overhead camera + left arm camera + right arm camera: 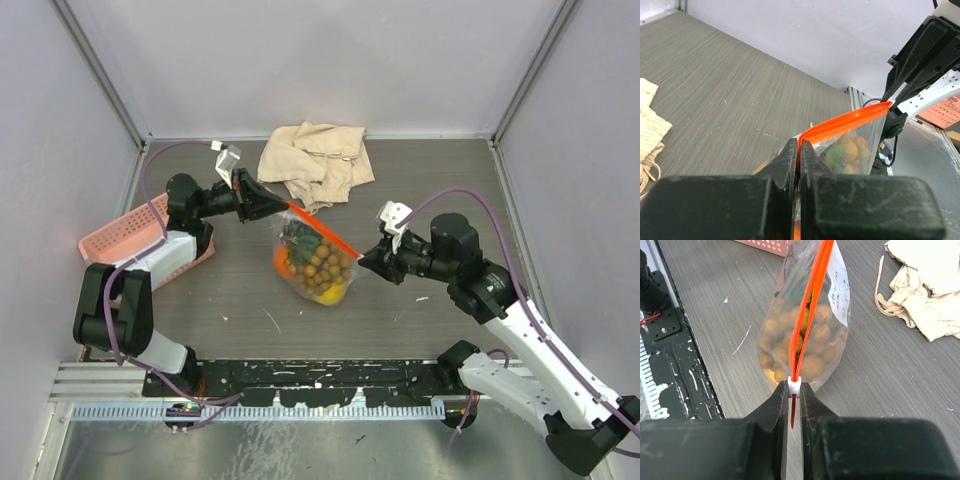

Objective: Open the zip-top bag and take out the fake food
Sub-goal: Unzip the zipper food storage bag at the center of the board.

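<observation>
The zip-top bag [312, 268] hangs stretched between both grippers above the table, its orange-red zip strip [322, 234] taut on top. My left gripper [284, 206] [799, 146] is shut on the strip's left end. My right gripper [362, 258] [795, 387] is shut on the white slider [795, 385] at the strip's right end. The fake food [324, 270] [816, 347] sits inside the clear pouch: a tan-brown berry cluster with green leaves [836, 156], something orange and something yellow at the bottom. In the right wrist view the two orange tracks run side by side, close together.
A crumpled beige cloth [313, 160] [927, 290] lies at the back of the table. A pink mesh basket [122, 238] sits at the left edge beside my left arm. A black rail [320, 380] runs along the near edge.
</observation>
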Robot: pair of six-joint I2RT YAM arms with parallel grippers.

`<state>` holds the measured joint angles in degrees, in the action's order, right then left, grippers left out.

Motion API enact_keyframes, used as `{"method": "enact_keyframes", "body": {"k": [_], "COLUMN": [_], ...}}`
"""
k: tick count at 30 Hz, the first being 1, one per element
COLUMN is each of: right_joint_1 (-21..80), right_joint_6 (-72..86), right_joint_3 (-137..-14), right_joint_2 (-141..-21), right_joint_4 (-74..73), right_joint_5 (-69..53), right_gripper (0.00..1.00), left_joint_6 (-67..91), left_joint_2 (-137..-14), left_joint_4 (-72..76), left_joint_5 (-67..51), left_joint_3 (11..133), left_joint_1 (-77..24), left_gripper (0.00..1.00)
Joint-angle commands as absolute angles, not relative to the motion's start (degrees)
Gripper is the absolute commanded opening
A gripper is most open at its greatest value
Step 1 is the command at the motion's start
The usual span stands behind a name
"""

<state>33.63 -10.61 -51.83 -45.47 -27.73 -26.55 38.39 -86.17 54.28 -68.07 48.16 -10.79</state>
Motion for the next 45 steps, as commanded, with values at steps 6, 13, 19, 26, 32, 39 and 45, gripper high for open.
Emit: {"method": "enact_keyframes", "body": {"k": [6, 13, 19, 26, 32, 39, 45], "right_joint_1": [33.6, 33.6, 33.6, 33.6, 33.6, 33.6, 33.6], "right_joint_6": [-10.1, -10.1, -10.1, -9.8, -9.0, -8.7, -9.0], "right_joint_3": [-52.2, -52.0, -51.8, -52.4, -52.2, -52.7, -54.5], "right_joint_2": [-42.7, -41.9, -41.4, -43.6, -45.6, -46.1, -48.8], "right_joint_4": [-28.7, -29.3, -29.7, -28.5, -27.2, -26.7, -26.6], "right_joint_5": [-26.2, -25.6, -25.3, -25.2, -24.6, -24.5, -24.2], "right_gripper": [0.01, 0.01, 0.01, 0.01, 0.01, 0.01, 0.01], "left_joint_6": [39.0, 40.3, 42.8, 49.9, 44.7, 47.9, 61.6], "left_joint_2": [-86.6, -87.6, -88.9, -85.9, -73.7, -53.4, -47.1], "left_joint_4": [59.5, 60.9, 63.8, 63.5, 47.1, 29.6, 20.0], "left_joint_5": [-64.1, -63.9, -63.8, -55.2, -47.3, -30.6, -30.7], "left_joint_3": [48.7, 48.6, 48.6, 46.9, 44.1, 36.0, 32.7], "left_joint_1": [-8.7, -8.2, -8.0, -8.0, -8.0, -8.0, -7.8], "left_gripper": [0.00, 0.00, 0.00, 0.53, 0.75, 0.98, 0.98]}}
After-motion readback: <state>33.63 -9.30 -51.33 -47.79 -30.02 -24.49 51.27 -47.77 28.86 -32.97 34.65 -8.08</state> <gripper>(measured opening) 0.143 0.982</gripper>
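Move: The zip bag is strung between both hands: the left fingers pinch the far-left end of its orange zip, and the right fingers hold the white slider, about 14 cm right of the left hand and 10 cm back. The food-filled body lies some 6 cm right, 6 cm back and 10 cm below the left hand; from the right hand it is roughly 8 cm left, 4 cm ahead. From the left hand, the cloth lies about 17 cm ahead, 6 cm right, and the pink basket some 35 cm left, 4 cm back. After the hands ease about 1 cm farther apart, keeping the zip taut, the left fingers open wide and let go of its far end; that hand slips a little farther forward, then pulls back, left and up away from the bag, ending about 7 cm left and 7 cm higher, with the wrist turned some 35 degrees counter-clockwise. The right hand keeps its pinch on the slider end and only sinks about 2 cm, its fingers tipping slightly down. ##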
